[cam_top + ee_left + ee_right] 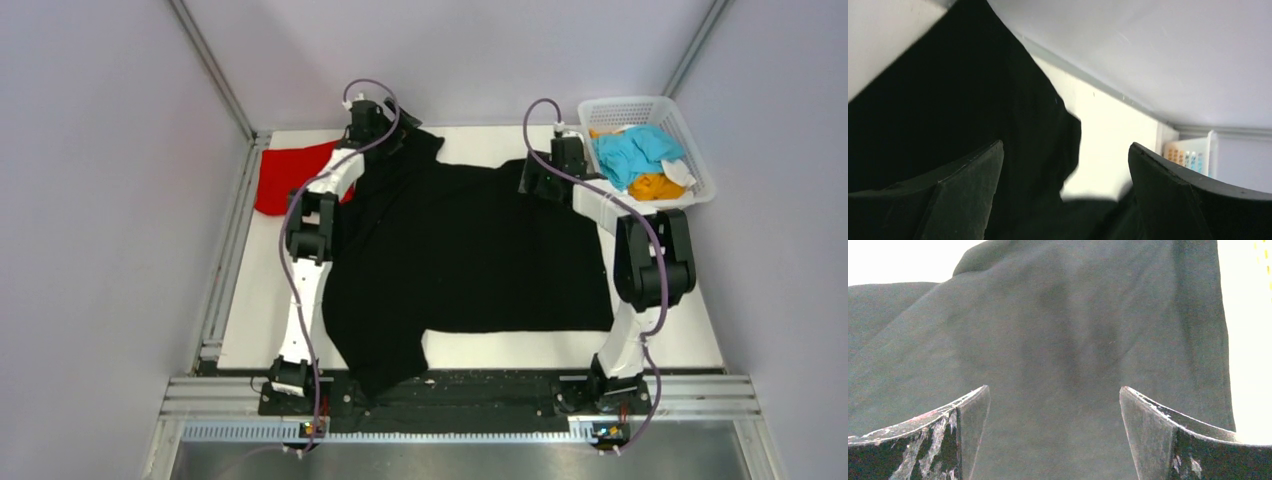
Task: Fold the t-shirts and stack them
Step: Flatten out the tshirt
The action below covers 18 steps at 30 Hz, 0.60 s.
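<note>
A large black t-shirt (470, 255) lies spread over the table, one part hanging over the near edge. My left gripper (398, 135) hovers over its far left corner, open, with black cloth (963, 115) below and between the fingers (968, 190). My right gripper (537, 178) is low over the shirt's far right part, also open, with only flat black cloth (1058, 330) between its fingers (1153, 430). A red t-shirt (288, 175) lies at the far left of the table. Light blue (635, 150) and orange (655, 187) t-shirts sit crumpled in the basket.
A white mesh basket (690, 130) stands at the far right corner, also seen in the left wrist view as the basket (1193, 157). Grey walls close in the table on three sides. Bare table (520, 348) shows in front of the black shirt.
</note>
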Each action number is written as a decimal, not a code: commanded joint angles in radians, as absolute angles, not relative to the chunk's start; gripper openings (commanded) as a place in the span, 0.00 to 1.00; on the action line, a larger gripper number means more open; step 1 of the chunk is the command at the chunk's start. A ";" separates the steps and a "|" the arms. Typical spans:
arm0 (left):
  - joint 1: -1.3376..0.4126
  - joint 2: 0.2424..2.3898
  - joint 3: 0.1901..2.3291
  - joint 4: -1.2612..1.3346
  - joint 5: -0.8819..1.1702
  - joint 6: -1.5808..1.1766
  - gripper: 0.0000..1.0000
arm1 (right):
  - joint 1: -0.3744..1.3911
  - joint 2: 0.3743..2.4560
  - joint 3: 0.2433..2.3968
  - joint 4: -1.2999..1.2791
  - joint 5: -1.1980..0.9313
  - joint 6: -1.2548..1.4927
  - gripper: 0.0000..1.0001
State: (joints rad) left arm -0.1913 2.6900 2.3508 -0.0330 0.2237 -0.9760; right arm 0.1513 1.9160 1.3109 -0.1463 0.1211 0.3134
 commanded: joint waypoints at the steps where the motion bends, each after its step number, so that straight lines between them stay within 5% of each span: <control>1: -0.237 2.246 2.111 -0.152 0.214 -0.758 0.99 | 0.222 1.726 1.199 -0.137 0.123 0.278 0.99; 7: -0.364 1.857 1.703 -0.352 0.014 -0.570 0.99 | 0.292 1.555 0.998 -0.173 0.157 0.334 0.99; 12: -0.499 1.509 1.175 -0.242 -0.050 -0.585 0.99 | 0.343 1.320 0.784 -0.139 0.120 0.398 0.99; 18: -0.566 1.304 0.801 -0.102 -0.072 -0.689 0.99 | 0.462 1.226 0.649 -0.045 -0.106 0.430 0.99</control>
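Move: The black t-shirt lies under both hands, about 4 cm below. The middle of its body is some 37 cm back and 20 cm right of the left hand, and roughly 21 cm back and 17 cm left of the right hand. From the left hand, the far sleeve lies about 5 cm back with no sideways offset, and the red t-shirt 15 cm back and 32 cm left. The basket is about 9 cm ahead and 35 cm right of the right hand. Back over the black t-shirt's body both open grippers travel, away from its far edge. The left hand swings some 37 cm back in a high arch, up about 17 cm and then sinking, rolling its left side up and turning clockwise. The right goes about 19 cm back and 7 cm left, staying low after a small rise, and turns some 15 degrees counter-clockwise; both end above the cloth. ##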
